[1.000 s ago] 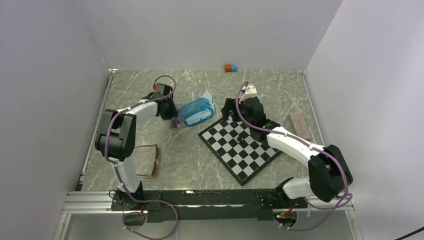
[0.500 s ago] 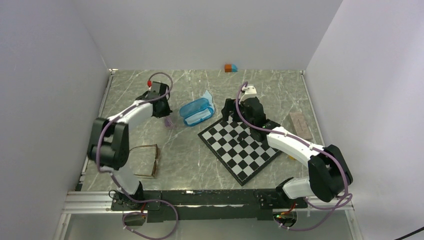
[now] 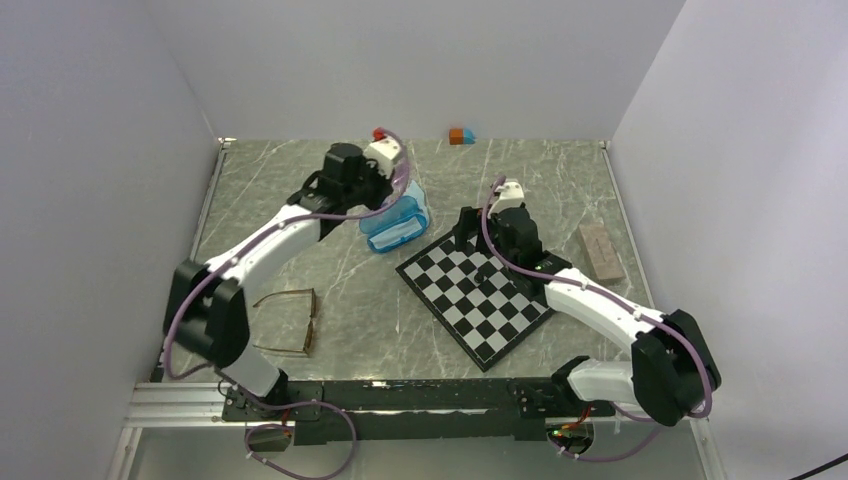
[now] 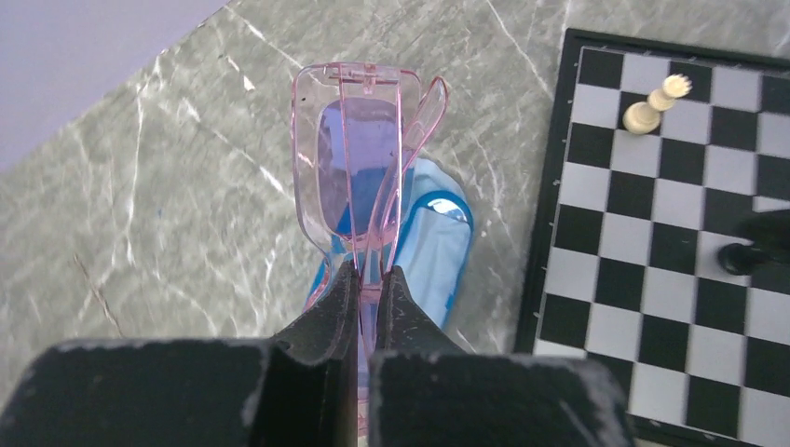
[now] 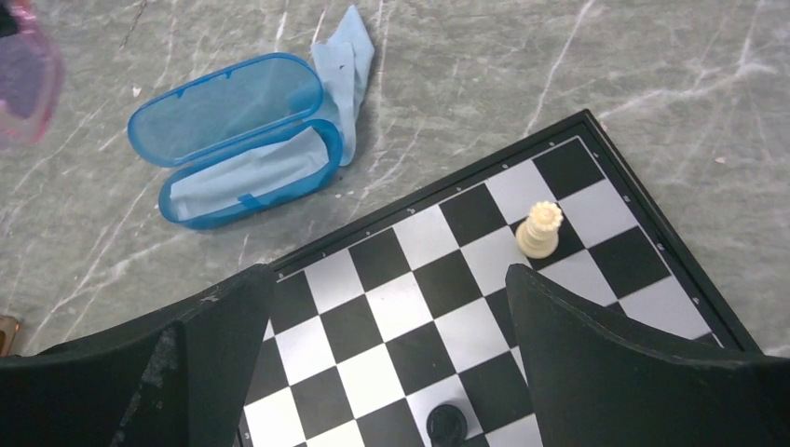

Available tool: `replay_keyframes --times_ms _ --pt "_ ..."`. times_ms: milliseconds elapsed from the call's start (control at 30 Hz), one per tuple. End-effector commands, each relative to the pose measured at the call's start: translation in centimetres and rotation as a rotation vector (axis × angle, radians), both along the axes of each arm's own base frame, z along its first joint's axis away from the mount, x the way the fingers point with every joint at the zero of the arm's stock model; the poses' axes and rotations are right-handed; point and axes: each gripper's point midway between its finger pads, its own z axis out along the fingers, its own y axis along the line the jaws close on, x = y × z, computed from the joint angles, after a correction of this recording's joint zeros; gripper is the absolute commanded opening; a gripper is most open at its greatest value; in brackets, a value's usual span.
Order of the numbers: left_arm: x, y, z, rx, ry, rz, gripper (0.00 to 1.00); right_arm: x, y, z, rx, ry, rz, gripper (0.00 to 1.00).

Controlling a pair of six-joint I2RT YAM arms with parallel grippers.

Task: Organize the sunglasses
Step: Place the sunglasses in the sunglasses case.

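Note:
My left gripper [image 4: 373, 272] is shut on the small translucent purple sunglasses [image 4: 359, 158] and holds them folded in the air above the open blue case [image 4: 438, 242]. In the top view the left gripper [image 3: 388, 195] hangs over the case [image 3: 393, 224], and the purple pair is hidden there. The purple pair shows blurred at the left edge of the right wrist view [image 5: 26, 84]. The brown thin-framed sunglasses [image 3: 290, 322] lie on the table near the left arm's base. My right gripper [image 5: 391, 279] is open and empty above the chessboard's far corner [image 3: 470, 228].
The chessboard [image 3: 480, 295] lies at the middle right with a white piece [image 5: 540, 230] and a black piece [image 5: 447, 424] on it. A light-blue cloth [image 5: 345, 56] lies behind the case, another inside it [image 5: 247, 172]. A brown block [image 3: 601, 252] lies right; small blocks [image 3: 461, 136] by the back wall.
My left arm has lifted the purple sunglasses off the table left of the case and swung right, over the case. My right arm has drawn back slightly to the right.

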Motion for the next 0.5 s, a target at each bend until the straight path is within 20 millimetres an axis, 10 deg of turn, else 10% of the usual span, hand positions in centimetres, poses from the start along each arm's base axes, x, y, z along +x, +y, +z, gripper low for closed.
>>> replay_keyframes --times_ms 0,467 --pt "2.9 -1.6 -1.4 0.165 -0.056 -0.101 0.0 0.4 -1.5 2.3 -0.001 -0.107 -0.058 1.0" --pt "3.0 -4.6 -11.0 0.33 0.169 -0.229 0.0 1.1 -3.0 1.1 -0.062 -0.082 -0.13 1.0"
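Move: The left hand already holds the sunglasses; its target, the open sunglasses case, lies some 19 cm below, about 3 cm ahead and 3 cm to the right. Beyond the case's tray, the blue cloth is roughly 9 cm farther out and 5 cm right of it; the chessboard's middle is about 22 cm right of the tray and 14 cm nearer. From the right hand the case is about 16 cm left, 5 cm ahead and 12 cm below. Left hand lowers the still-pinched sunglasses about 11 cm towards the case, easing right; right hand shifts right 3 cm. ##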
